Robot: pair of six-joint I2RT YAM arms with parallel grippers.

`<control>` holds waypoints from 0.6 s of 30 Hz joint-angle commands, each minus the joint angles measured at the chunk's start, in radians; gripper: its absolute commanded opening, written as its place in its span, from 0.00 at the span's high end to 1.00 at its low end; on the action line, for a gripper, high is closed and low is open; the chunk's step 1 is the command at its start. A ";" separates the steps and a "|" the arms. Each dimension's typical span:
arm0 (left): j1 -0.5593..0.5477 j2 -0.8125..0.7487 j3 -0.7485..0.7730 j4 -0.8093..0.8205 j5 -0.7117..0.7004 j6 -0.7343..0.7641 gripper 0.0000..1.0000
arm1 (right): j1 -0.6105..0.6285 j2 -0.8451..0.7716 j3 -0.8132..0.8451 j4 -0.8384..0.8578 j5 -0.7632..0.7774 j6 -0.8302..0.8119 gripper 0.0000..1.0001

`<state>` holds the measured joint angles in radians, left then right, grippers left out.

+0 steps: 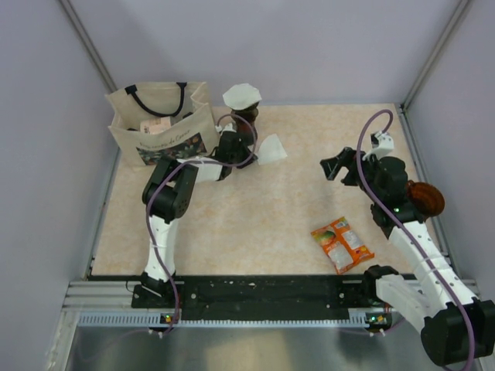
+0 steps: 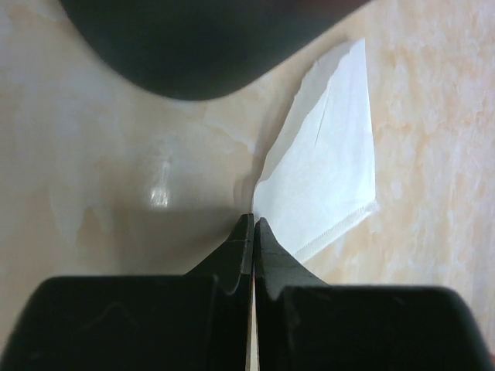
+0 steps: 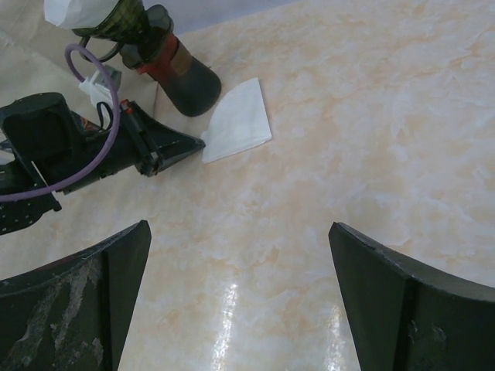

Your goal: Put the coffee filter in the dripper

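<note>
A white coffee filter lies flat on the beige table just right of my left gripper. In the left wrist view the gripper is shut, its tips at the near corner of the filter. The right wrist view shows the same filter at the left gripper's tip. The olive-green dripper stands behind on a dark carafe, and another white filter sits in its top. My right gripper hovers open and empty over bare table.
A canvas tote bag stands at the back left beside the dripper. An orange snack packet lies near the right arm. A brown round object sits at the table's right edge. The carafe's dark base looms just ahead of the left fingers.
</note>
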<state>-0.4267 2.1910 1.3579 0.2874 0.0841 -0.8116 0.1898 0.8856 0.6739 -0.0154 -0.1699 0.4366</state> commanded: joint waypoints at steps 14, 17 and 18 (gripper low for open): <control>-0.009 -0.343 -0.378 0.125 0.049 0.046 1.00 | 0.008 0.052 -0.020 0.038 -0.137 -0.025 0.02; -0.007 -0.343 -0.379 0.153 0.055 0.039 0.99 | 0.042 0.097 -0.013 0.068 -0.143 -0.042 0.02; -0.006 -0.343 -0.379 0.154 0.055 0.032 0.93 | 0.066 0.128 0.004 0.063 -0.117 -0.058 0.02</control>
<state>-0.4328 1.8927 0.9867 0.3614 0.1379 -0.7841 0.1978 0.9508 0.6529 -0.0265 -0.2825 0.4187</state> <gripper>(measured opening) 0.012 0.983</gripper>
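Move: The left hand's shut tips are low at the near left corner of the paper filter on the table, whose middle is some 4 cm ahead and 6 cm right, about 1 cm lower. The carafe's body stands roughly 11 cm ahead and 3 cm left of this hand; the filter-lined dripper tops it, about 14 cm above hand height. From the right hand the paper filter lies about 23 cm ahead, 14 cm left and 21 cm below. With its fingers still fully shut but empty, the left hand comes free of the paper filter's near left corner and draws back about 8 cm with a slight drift left, skimming low over the table before rising some 2 cm as the retreat dies out. The right hand, still wide open and touching nothing, meanwhile sinks about 3 cm and eases 2 cm left, its fingers tipping a little downward and swinging slightly counter-clockwise. ##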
